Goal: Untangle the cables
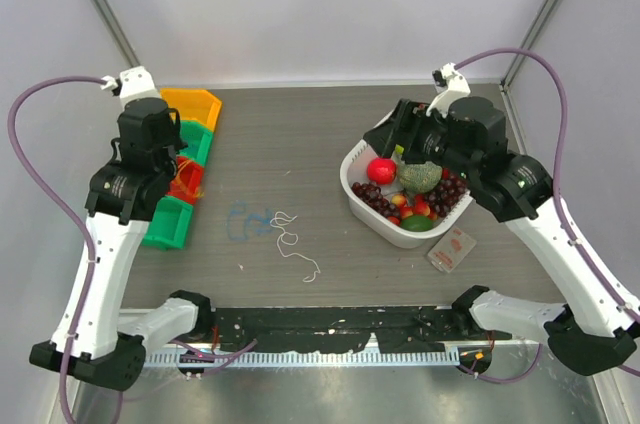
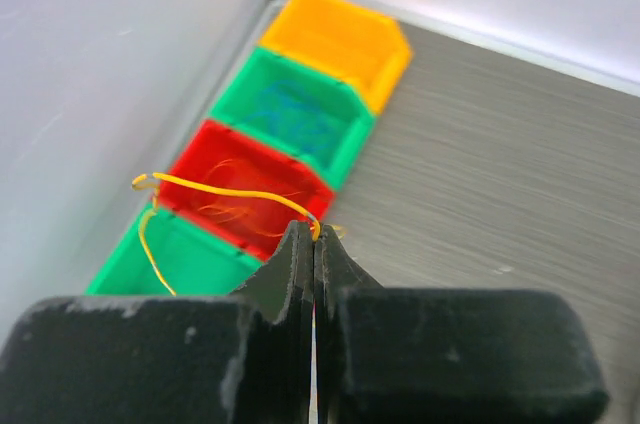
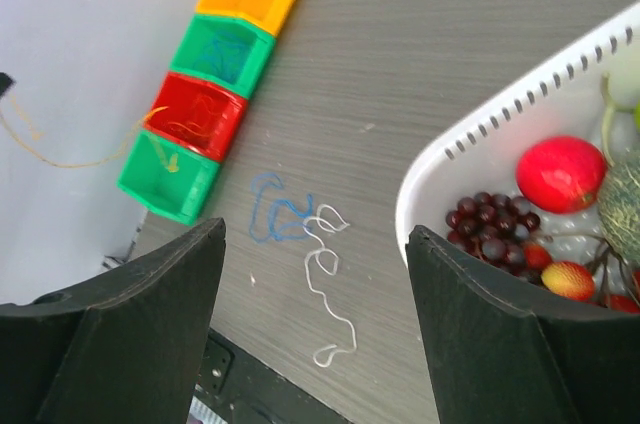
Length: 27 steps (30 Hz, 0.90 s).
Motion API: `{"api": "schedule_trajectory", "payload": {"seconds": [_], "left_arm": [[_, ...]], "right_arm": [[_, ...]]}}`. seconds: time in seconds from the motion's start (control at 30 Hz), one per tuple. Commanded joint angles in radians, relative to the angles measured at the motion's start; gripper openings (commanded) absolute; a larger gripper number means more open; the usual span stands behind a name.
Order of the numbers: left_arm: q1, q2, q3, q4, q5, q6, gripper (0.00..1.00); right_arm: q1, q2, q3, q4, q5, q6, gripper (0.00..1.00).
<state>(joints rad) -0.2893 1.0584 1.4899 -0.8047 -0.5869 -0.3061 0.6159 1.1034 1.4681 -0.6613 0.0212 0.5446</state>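
Two of the cables lie loose on the table: a blue cable in loops, and a white cable trailing toward the near edge. The two overlap where the blue one's right end meets the white one's top loops. A thin orange cable hangs from my left gripper, which is shut on it above the red bin. My right gripper stands open, high over the left rim of the white basket, holding nothing.
A row of bins runs along the left wall: orange, green, red, green. The white basket at the right holds fruit. A small pink packet lies in front of it.
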Motion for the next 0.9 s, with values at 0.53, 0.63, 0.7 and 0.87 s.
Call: {"api": "schedule_trajectory", "payload": {"seconds": [0.53, 0.63, 0.7, 0.87], "left_arm": [[0.315, -0.002, -0.089, 0.151, -0.024, 0.054, 0.00], [0.317, 0.035, -0.076, 0.171, -0.043, 0.067, 0.00], [0.318, 0.049, -0.080, 0.193, -0.054, 0.067, 0.00], [0.341, 0.080, -0.076, 0.226, -0.036, 0.078, 0.00]], "right_arm": [[-0.001, 0.115, -0.011, -0.112, 0.034, -0.192, 0.78], [0.008, 0.119, -0.011, -0.110, 0.060, -0.216, 0.78], [0.012, 0.119, -0.012, -0.109, 0.077, -0.230, 0.78], [0.015, 0.131, -0.022, -0.098, 0.108, -0.255, 0.78]]}}
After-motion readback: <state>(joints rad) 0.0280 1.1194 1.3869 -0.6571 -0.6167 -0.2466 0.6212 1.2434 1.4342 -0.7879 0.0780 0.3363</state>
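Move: The left gripper holds the yellow cable; the red bin it goes for is about 10 cm ahead, 12 cm left and 35 cm below. The far green bin stands some 11 cm beyond the red one, the near green bin about 12 cm nearer; the blue cable lies roughly 10 cm right of this gripper. From the open right gripper, the white cable is some 21 cm left, 5 cm back and 38 cm below; the red fruit is about 10 cm ahead, 31 cm below. Swing the left gripper about 10 cm left towards the red bin with the yellow cable still pinched, turning it some 20 degrees counter-clockwise; dip and draw back on the way, then lift partway and ease forward again. Meanwhile lower the empty right gripper about 9 cm beside the fruit basket, kept open, tilting its left side down. ##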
